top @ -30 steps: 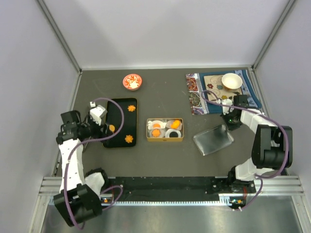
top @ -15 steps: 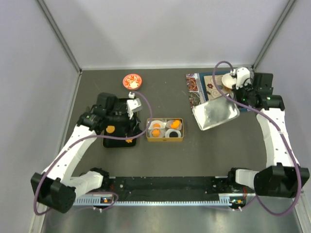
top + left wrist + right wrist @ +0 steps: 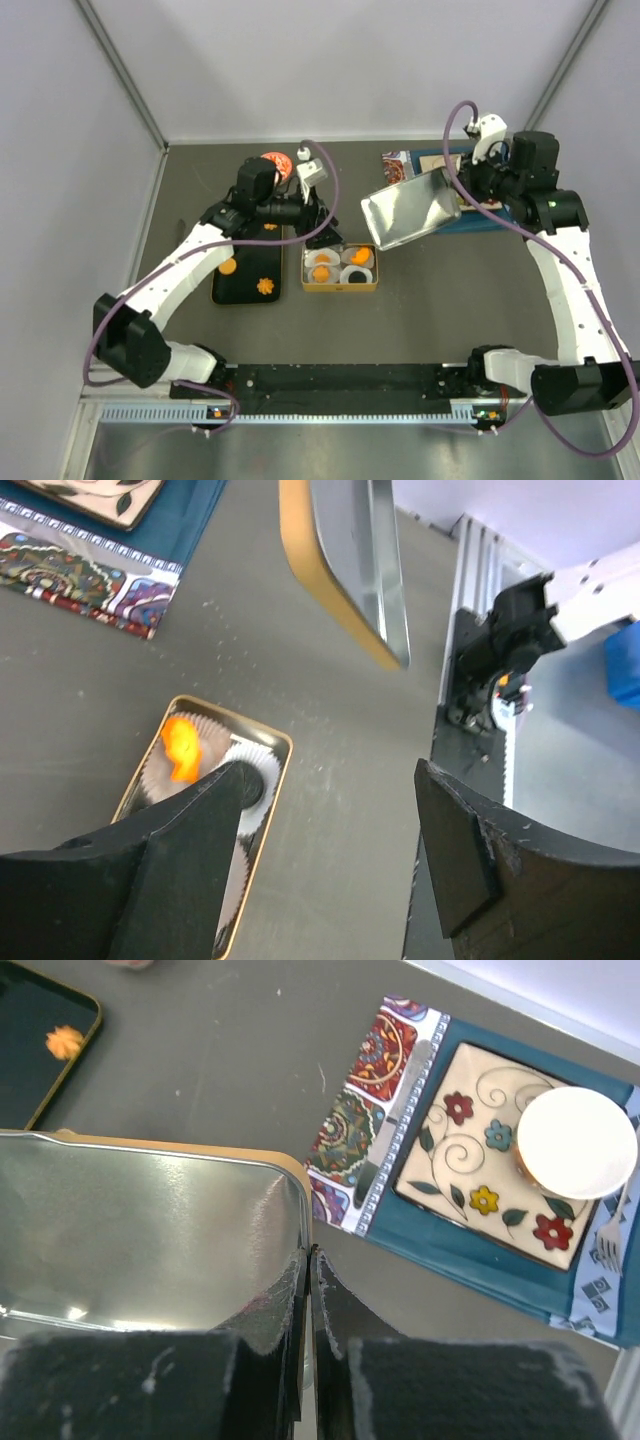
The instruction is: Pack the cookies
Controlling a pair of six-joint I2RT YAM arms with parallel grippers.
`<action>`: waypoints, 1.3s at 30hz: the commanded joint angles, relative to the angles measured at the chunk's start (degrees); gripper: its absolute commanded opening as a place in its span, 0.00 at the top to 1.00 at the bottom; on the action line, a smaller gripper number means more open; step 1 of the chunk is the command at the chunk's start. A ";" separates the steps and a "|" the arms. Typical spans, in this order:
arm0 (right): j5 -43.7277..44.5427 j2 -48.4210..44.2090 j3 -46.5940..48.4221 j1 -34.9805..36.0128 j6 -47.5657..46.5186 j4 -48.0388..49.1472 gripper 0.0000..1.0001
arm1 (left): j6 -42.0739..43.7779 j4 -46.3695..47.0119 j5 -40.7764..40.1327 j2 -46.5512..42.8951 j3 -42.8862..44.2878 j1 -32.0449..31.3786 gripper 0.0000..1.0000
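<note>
Orange cookies (image 3: 322,270) lie in white paper cups inside the open gold tin (image 3: 340,287) at mid-table; one cookie (image 3: 180,750) shows in the left wrist view. Three more cookies (image 3: 228,267) sit on the black tray (image 3: 245,292) to the tin's left, and one of them (image 3: 64,1042) shows in the right wrist view. My left gripper (image 3: 322,228) (image 3: 335,810) hovers open and empty high above the table near the tin's back edge. My right gripper (image 3: 462,190) (image 3: 310,1255) is shut on the rim of the tin lid (image 3: 408,208) (image 3: 140,1230), which hangs tilted above and to the right of the tin.
A small red bowl (image 3: 272,162) sits at the back, half hidden by the left arm. At the back right a patterned placemat (image 3: 370,1070) carries a flowered plate (image 3: 465,1175), a white bowl (image 3: 577,1142) and a fork (image 3: 610,1245). Grey walls close in three sides.
The left arm swung from the black tray rightward to the tin. The right arm lifted the lid off the table and carried it up and left, beside the tin.
</note>
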 commanded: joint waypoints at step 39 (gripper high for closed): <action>-2.14 -9.12 -6.55 9.07 10.25 8.05 0.35 | -8.95 15.61 -9.14 8.21 9.51 -5.06 1.00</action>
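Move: Out to the left hand's right, about 17 cm off and 5 cm ahead, the lid's middle hangs roughly 2 cm above it; the lid's left rim is only about 9 cm away. From the right hand, which already pinches the lid's right rim, that middle lies about 9 cm left, 3 cm back and 3 cm lower. The cookie tin sits 6 cm ahead of the left hand, 3 cm right and 23 cm below. Reaching right towards the lid, the open left hand travels about 7 cm, with some 5 cm forward, its fingers tipping up 10 degrees or so, then closes on the lid's left rim and keeps it pinched. The right hand brings the lid about 3 cm left to meet it, rolling slightly, then opens over halfway and lets go while easing back and farther left. ##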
